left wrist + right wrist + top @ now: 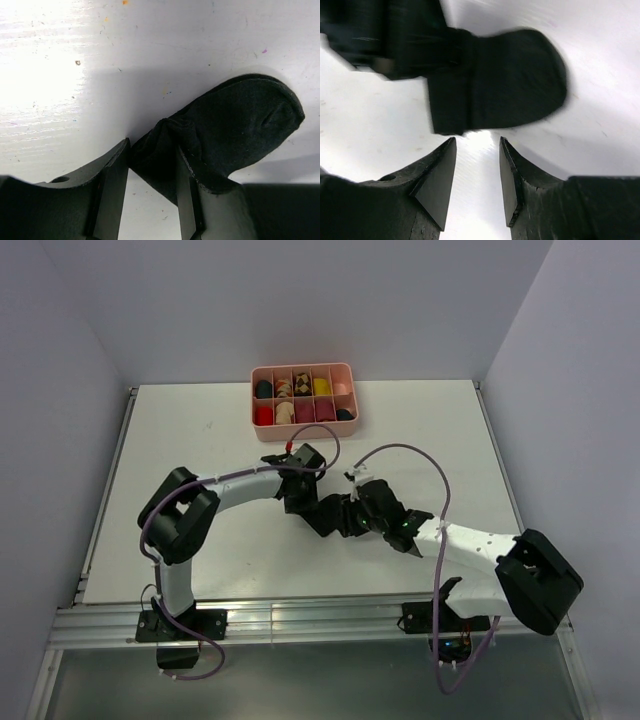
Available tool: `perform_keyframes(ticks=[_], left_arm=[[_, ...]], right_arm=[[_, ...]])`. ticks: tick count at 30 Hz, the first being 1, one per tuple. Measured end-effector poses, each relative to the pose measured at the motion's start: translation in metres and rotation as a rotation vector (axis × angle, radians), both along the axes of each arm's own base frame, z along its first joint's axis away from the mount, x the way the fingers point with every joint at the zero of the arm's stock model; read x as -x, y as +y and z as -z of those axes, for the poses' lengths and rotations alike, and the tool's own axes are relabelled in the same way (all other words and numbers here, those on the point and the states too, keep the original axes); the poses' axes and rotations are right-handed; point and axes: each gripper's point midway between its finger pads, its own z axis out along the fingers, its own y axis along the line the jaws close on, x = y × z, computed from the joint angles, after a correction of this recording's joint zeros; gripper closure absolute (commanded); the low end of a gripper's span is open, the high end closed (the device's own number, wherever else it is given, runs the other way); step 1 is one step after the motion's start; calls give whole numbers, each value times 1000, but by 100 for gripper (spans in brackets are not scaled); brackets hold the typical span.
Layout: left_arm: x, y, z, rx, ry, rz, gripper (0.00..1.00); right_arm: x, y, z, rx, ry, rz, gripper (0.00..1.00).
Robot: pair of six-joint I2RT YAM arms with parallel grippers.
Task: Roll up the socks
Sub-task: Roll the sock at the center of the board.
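Observation:
A single black sock [337, 517] lies flat on the white table between the two grippers. In the left wrist view its rounded toe end [235, 120] spreads away from me. The bunched other end lies between the fingers of my left gripper [152, 150], which is partly open. My left gripper [303, 498] sits at the sock's left end. My right gripper [477, 142] is open and empty, its tips just short of the sock's [505, 80] near edge. In the top view the right gripper [365, 515] is at the sock's right side.
A pink divided tray [300, 367] stands at the table's far edge, with rolled colourful bundles in its compartments. White walls close in the table at the back and both sides. The left gripper's body [385, 35] shows at the top left of the right wrist view.

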Motion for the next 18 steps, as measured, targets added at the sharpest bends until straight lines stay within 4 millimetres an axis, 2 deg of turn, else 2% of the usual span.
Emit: perform_keyframes(ticks=[5,8,12,18], left_arm=[[-1,1,-1,-21,13,9,53],[-2,-1,-1,-36,28,25,53],[-2,-2,-1,-47,45,37,53],[-2,2,-1,-32,77,33,53]], right_arm=[[2,33,-24,17,-98,-100,50],[4,54,-30,46,-146,-147,50],[9,70,-18,130,-174,-188,50],[7,73,9,273,-195,-176,51]])
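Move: The black sock lies folded in front of the left hand: from the right hand its middle is about 7 cm to the left, 4 cm ahead and 5 cm below. Its near, folded corner is some 7 cm left and level with that hand; its toe is 3 cm left and 8 cm ahead. The left gripper stands about 13 cm left and 5 cm ahead. From the left hand, the sock's middle is roughly 5 cm right and 1 cm back, barely below. Leftward in a low arc, the right hand swings about 7 cm towards the sock's near folded corner, rising some 3 cm and then sinking 4 cm over it, its part-open fingers rolling and turning by about 20 degrees in all. The left hand stays low with its part-open fingers still astride the sock's bunched end. ##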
